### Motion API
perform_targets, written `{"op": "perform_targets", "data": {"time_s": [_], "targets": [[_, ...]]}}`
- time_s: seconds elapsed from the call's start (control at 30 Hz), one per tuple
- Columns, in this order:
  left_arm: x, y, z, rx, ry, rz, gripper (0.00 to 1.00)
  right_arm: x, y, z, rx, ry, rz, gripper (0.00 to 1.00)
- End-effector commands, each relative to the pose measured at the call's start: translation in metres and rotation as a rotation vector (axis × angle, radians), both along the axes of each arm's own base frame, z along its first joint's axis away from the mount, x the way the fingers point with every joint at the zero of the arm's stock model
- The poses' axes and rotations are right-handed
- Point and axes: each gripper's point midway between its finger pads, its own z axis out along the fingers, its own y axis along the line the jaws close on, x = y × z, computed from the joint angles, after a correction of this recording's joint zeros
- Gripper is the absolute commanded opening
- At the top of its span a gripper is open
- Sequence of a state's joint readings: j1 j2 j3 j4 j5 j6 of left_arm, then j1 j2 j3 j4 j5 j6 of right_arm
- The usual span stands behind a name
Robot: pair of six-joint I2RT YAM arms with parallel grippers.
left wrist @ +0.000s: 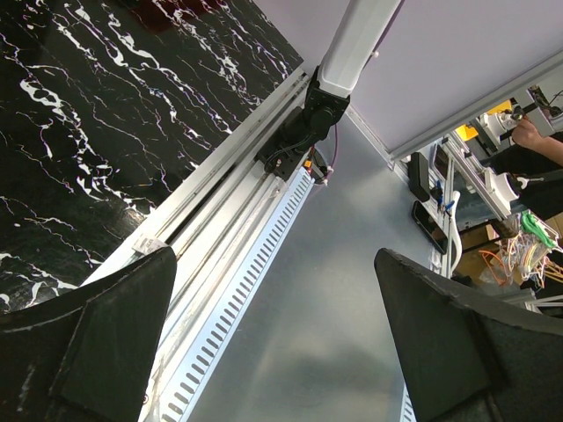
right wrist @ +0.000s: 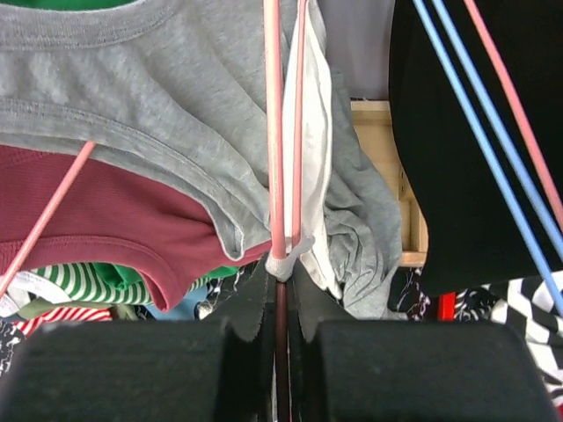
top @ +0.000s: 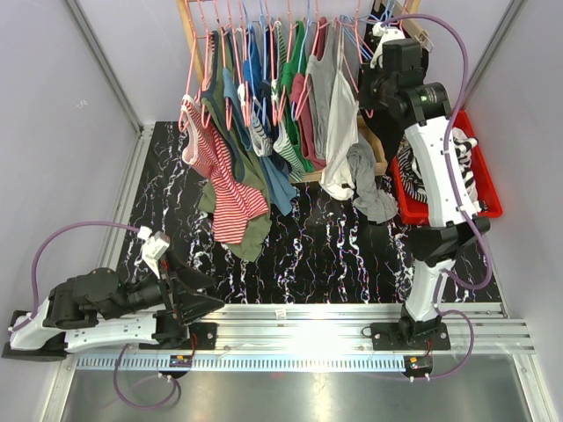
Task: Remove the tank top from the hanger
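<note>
The white tank top (right wrist: 318,132) hangs on a pink wire hanger (right wrist: 274,123), its strap bunched at my right fingertips. My right gripper (right wrist: 281,281) is shut on that hanger's wire, with the strap touching the jaws. A grey tank top (right wrist: 132,97) hangs just left of it. From above, the white tank top (top: 339,123) hangs at the rack's right end, and the right arm (top: 400,75) reaches up beside it. My left gripper (left wrist: 274,255) is open and holds nothing; it is raised at the near left of the table (top: 207,294).
Many other garments (top: 255,105) hang on pink and blue hangers from a wooden rack (top: 186,26). A red bin (top: 489,207) with striped cloth stands at the right. A black garment (right wrist: 457,149) hangs right of the grip. White walls close both sides.
</note>
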State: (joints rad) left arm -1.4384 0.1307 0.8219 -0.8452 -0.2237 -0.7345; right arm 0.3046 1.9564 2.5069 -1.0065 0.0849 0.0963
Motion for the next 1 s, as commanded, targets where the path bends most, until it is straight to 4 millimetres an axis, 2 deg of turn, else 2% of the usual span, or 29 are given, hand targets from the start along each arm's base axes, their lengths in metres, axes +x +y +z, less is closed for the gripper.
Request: {"op": "perform_targets", "data": {"time_s": [0.0,0.03,0.07,0.1,0.13,0.17,0.23,0.27,0.37,0.5,0.53,0.6,0.63,0.67,0.7,0.73,0.77,0.8,0.83,0.87,0.9,0.93,0.97], "targets": [[0.003,0.005,0.013,-0.046,-0.005,0.023,0.99,-0.010,0.000,0.059,0.029,-0.197,0.069,0.00],[0.004,0.005,0.013,-0.046,-0.005,0.025,0.99,-0.010,-0.001,0.060,0.026,-0.205,0.064,0.00],[0.004,0.006,0.014,-0.049,-0.006,0.026,0.99,-0.014,-0.005,0.077,0.034,-0.257,0.052,0.00],[0.004,0.006,0.013,-0.046,-0.005,0.028,0.99,-0.015,-0.008,0.083,0.037,-0.278,0.037,0.00],[0.004,0.006,0.014,-0.049,-0.006,0.029,0.99,-0.016,-0.010,0.082,0.035,-0.285,0.026,0.00],[0.004,0.007,0.014,-0.047,-0.007,0.029,0.99,-0.021,-0.015,0.102,0.048,-0.347,0.012,0.00],[0.005,0.006,0.014,-0.046,-0.009,0.030,0.99,-0.023,-0.018,0.105,0.050,-0.374,-0.003,0.00],[0.005,0.006,0.014,-0.044,-0.012,0.030,0.99,-0.028,-0.022,0.121,0.061,-0.424,-0.015,0.00],[0.006,0.007,0.015,-0.043,-0.014,0.034,0.99,-0.034,-0.029,0.130,0.067,-0.459,-0.041,0.00],[0.006,0.006,0.016,-0.041,-0.013,0.034,0.99,-0.044,-0.034,0.128,0.061,-0.428,-0.055,0.00],[0.006,0.006,0.016,-0.040,-0.012,0.034,0.99,-0.045,-0.033,0.119,0.061,-0.403,-0.053,0.00],[0.006,0.005,0.016,-0.040,-0.012,0.034,0.99,-0.063,-0.034,0.121,0.087,-0.399,-0.041,0.00],[0.006,0.005,0.017,-0.044,-0.014,0.034,0.99,-0.066,-0.034,0.103,0.086,-0.353,-0.042,0.00],[0.006,0.005,0.016,-0.041,-0.015,0.037,0.99,-0.084,-0.038,0.110,0.103,-0.369,-0.039,0.00],[0.006,0.004,0.016,-0.040,-0.016,0.035,0.99,-0.094,-0.036,0.104,0.123,-0.351,-0.021,0.00],[0.007,0.003,0.016,-0.039,-0.019,0.037,0.99,-0.098,-0.035,0.082,0.122,-0.297,-0.017,0.00],[0.007,0.003,0.016,-0.037,-0.024,0.036,0.99,-0.121,-0.038,0.087,0.142,-0.310,-0.005,0.00],[0.008,0.001,0.015,-0.030,-0.027,0.040,0.99,-0.132,-0.035,0.081,0.164,-0.289,0.022,0.00],[0.009,-0.001,0.016,-0.029,-0.030,0.041,0.99,-0.139,-0.034,0.058,0.161,-0.233,0.032,0.00],[0.010,-0.002,0.015,-0.023,-0.037,0.043,0.99,-0.164,-0.039,0.068,0.183,-0.271,0.042,0.00],[0.011,-0.005,0.014,-0.007,-0.042,0.048,0.99,-0.178,-0.033,0.064,0.209,-0.264,0.089,0.00],[0.012,-0.007,0.015,-0.004,-0.048,0.050,0.99,-0.186,-0.031,0.045,0.214,-0.226,0.101,0.00],[0.014,-0.009,0.016,0.007,-0.063,0.051,0.99,-0.212,-0.036,0.055,0.237,-0.273,0.115,0.00]]}}
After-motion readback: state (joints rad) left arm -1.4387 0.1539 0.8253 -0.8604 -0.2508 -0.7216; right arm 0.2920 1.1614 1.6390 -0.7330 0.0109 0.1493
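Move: My right hand is already shut on the near end of the pink hanger. The white tank top hangs on it, its middle about 8 cm ahead, 5 cm left and 12 cm below. The rail is some 20 cm ahead and 20 cm up, dead in line. The gray top hangs about 8 cm ahead and 10 cm left, the black cloth 12 cm ahead and 12 cm right. From my left hand, the white tank top is roughly 50 cm ahead and 28 cm right, about level. Keeping the pink hanger pinched, my right hand first lifts it about 8 cm while easing back, tipping the fingers upward by some 15 degrees, to raise the hook from the rail. Then I draw it quickly back towards me, out of the row and away from the rack, sinking about 5 cm; in all it comes some 16 cm back and a little right. ##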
